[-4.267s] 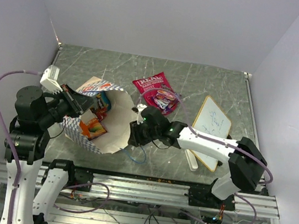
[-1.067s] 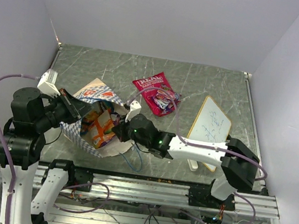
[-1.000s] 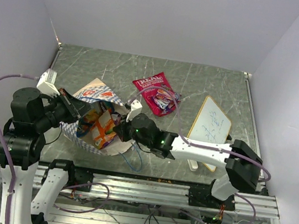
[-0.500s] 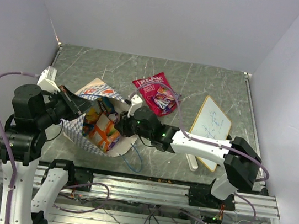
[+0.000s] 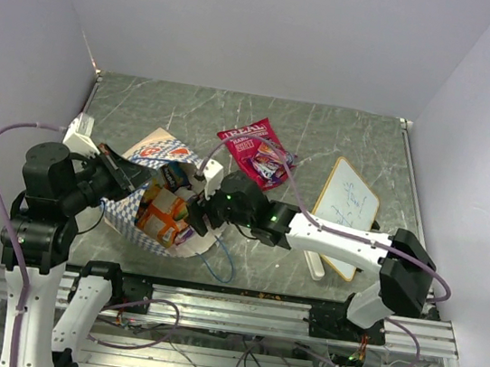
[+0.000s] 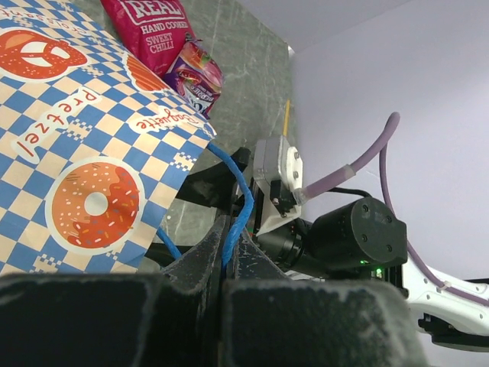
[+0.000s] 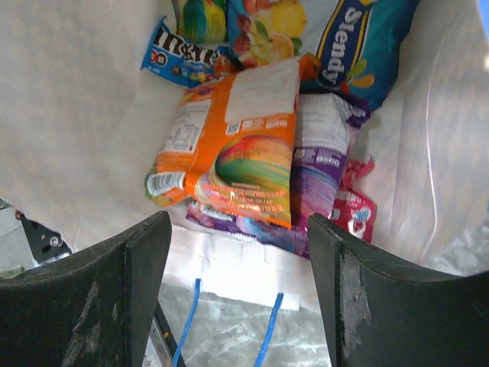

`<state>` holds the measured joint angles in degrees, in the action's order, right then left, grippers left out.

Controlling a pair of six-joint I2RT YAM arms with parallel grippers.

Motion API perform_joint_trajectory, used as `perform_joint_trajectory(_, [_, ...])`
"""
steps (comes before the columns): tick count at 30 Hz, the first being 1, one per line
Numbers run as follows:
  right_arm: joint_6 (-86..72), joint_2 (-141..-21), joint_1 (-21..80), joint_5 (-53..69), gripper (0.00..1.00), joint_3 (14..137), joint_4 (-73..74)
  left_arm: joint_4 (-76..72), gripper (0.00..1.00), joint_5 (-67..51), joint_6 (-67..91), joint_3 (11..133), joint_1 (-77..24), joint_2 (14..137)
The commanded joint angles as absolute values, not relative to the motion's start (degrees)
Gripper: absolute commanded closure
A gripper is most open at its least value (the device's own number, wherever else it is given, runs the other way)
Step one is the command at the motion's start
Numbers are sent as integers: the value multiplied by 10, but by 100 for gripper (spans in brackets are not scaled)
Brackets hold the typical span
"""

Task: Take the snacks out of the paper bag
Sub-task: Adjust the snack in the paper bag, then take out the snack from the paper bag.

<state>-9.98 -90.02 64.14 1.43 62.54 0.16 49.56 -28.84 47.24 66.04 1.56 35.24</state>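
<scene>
The checkered paper bag (image 5: pixel 146 153) lies on its side at the left, mouth facing right. My left gripper (image 5: pixel 127 178) is shut on its blue string handle (image 6: pixel 235 218), holding the top edge up. My right gripper (image 5: pixel 193 213) is open and empty at the bag's mouth. In the right wrist view the open gripper (image 7: pixel 241 229) looks into the cream inside (image 7: pixel 76 115). There lie an orange packet (image 7: pixel 237 145), a purple one (image 7: pixel 325 168), a small red one (image 7: pixel 353 212), a blue-green one (image 7: pixel 359 46) and a blue candy packet (image 7: pixel 179 57). The large red bag (image 5: pixel 247 140) and a purple packet (image 5: pixel 271 162) lie on the table outside.
A wood-framed whiteboard (image 5: pixel 347 202) lies at the right, with a white eraser (image 5: pixel 311 264) by its near edge. A loose blue handle loop (image 5: pixel 220 260) trails from the bag toward the table's front edge. Walls close in the back and both sides.
The bag's mouth has narrowed and tipped since the oldest frame. My right gripper has shifted slightly left and back at the mouth, still open. My left gripper keeps hold of the handle.
</scene>
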Motion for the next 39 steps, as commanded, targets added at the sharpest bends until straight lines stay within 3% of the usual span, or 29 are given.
perform_joint_trajectory(1, [-96,-934,640,16,28,671,0,480,93,-315,470,662,15,357])
perform_joint_trajectory(8, [-233,-943,640,-36,28,635,-47,464,93,-322,474,649,15,357])
perform_joint_trajectory(21, [-273,-1024,637,-22,28,642,-74,454,93,-336,480,642,15,358])
perform_joint_trajectory(26, [-315,-1040,639,19,39,638,-97,453,93,-338,481,638,15,355])
perform_joint_trajectory(34, [-319,-1027,638,5,75,644,-107,453,93,-336,481,632,15,351])
perform_joint_trajectory(38, [-301,-995,639,10,99,652,-107,465,93,-327,474,637,15,355])
perform_joint_trajectory(39, [-295,-987,639,12,100,656,-103,471,93,-322,473,639,15,356])
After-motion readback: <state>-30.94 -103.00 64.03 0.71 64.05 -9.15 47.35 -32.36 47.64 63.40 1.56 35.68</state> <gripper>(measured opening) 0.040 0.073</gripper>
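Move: The orange packet in the paper bag lies about 9 cm to the right hand's left, 1 cm farther out and 8 cm below it. From the right hand, the purple packet, partly beneath the orange one, is some 6 cm left, 3 cm ahead and 11 cm down; the Blendy packet is about 10 cm left, 9 cm ahead and 9 cm down. From the left hand, the orange packet is roughly 2 cm ahead, level sideways and 26 cm below. The open right hand eases left and a little forward, then dips about 6 cm into the bag mouth towards the near edge of the orange packet, going on left to some 4 cm in all while it rolls about 20 degrees around its pointing direction, clockwise seen from behind the hand. Low in the bag its fingers close from wide open to nearly shut, pinching the orange packet's near edge beside the purple packet, while the left hand keeps its shut grip on the bag's blue handle. ##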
